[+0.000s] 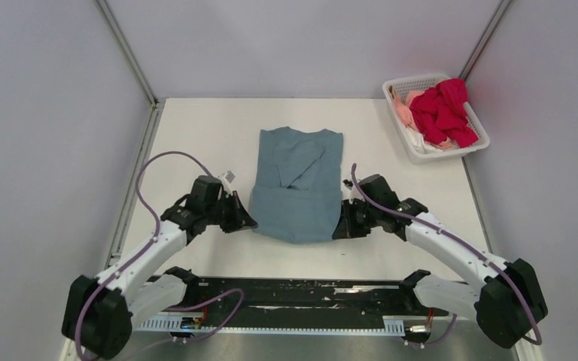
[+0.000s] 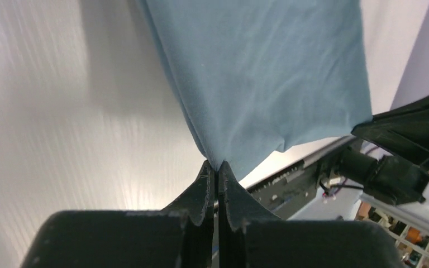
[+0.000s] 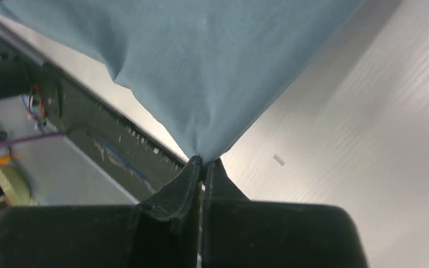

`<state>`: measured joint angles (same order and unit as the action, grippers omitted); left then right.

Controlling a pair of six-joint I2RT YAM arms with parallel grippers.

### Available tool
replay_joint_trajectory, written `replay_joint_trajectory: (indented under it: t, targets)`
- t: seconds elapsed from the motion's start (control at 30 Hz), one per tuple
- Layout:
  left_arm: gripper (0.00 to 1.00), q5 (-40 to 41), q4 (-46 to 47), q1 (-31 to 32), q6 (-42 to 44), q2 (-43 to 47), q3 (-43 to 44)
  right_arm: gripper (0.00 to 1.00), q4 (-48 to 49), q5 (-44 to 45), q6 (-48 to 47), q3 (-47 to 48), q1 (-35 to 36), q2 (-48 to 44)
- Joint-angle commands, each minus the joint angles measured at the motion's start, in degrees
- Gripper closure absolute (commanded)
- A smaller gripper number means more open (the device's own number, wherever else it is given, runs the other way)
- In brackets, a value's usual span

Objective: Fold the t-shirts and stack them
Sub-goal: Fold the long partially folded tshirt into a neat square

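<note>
The blue-grey t-shirt (image 1: pixel 299 180) lies lengthwise in the middle of the table, sleeves folded in, collar at the far end. Its near hem is lifted. My left gripper (image 1: pixel 250 220) is shut on the near left corner of the blue-grey t-shirt (image 2: pixel 257 72); the cloth runs into the closed tips (image 2: pixel 217 166). My right gripper (image 1: pixel 340 226) is shut on the near right corner of the blue-grey t-shirt (image 3: pixel 201 61); its tips (image 3: pixel 203 161) pinch the cloth. A red t-shirt (image 1: pixel 442 111) and a pale pink t-shirt (image 1: pixel 404 110) lie crumpled in the basket.
A white lattice basket (image 1: pixel 424 153) stands at the table's far right corner. A black rail (image 1: pixel 301 293) runs along the near edge between the arm bases. Grey walls close in the left, back and right sides.
</note>
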<state>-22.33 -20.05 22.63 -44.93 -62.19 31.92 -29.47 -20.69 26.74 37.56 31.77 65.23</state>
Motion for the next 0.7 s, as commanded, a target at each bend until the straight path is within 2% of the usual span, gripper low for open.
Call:
replay_joint_trajectory:
  t: [0.0, 0.1, 0.17, 0.3, 0.5, 0.67]
  targets:
    - [1.00, 0.61, -14.88, 1.97, -0.78, 14.52, 0.57, 1.00, -14.50, -8.04, -4.17, 4.68, 3.36, -6.58]
    - [1.00, -0.50, -20.58, 2.29, -2.62, 23.71, 1.40, 1.00, -18.03, -13.65, -4.18, 7.12, 3.98, -10.53]
    - [1.00, -2.72, -22.53, 2.32, -3.72, 26.74, 2.94, 1.00, -19.32, -17.80, -4.48, 8.81, 4.00, -12.38]
    - [1.00, -1.60, -24.27, 2.41, -4.65, 29.98, 6.83, 1.00, -22.95, -17.55, -5.45, 13.22, 3.61, -12.75]
    - [1.00, 5.52, -22.76, 2.33, -3.84, 26.71, 11.72, 1.00, -22.35, -15.34, -7.74, 18.96, -3.53, -8.68]
    - [1.00, 13.94, -16.44, 2.19, -5.02, 17.19, 16.65, 1.00, -19.94, -16.58, -9.48, 22.14, -11.01, -2.71]
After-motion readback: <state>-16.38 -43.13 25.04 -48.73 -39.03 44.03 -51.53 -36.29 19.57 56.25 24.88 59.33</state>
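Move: Both hands already hold the near corners of the partly folded tshirt, about 6 cm above the table. The middle of its far end lies some 30 cm ahead and 11 cm right of the left hand; from the right hand it is 30 cm ahead and 9 cm left. From the right hand, the cross fold is about 14 cm ahead and 10 cm left, the table's near edge 10 cm straight back, and the basket 33 cm ahead and 34 cm right. Still pinching the tshirt's near corners with shut fingers, both hands draw them back about 7 cm towards the near table edge while rising, then swing forward, the left some 3 cm and the right about 5, ending roughly 11 to 12 cm higher. The right wrist turns some 15 degrees counter-clockwise and partly back again; the left tips up about 10. ##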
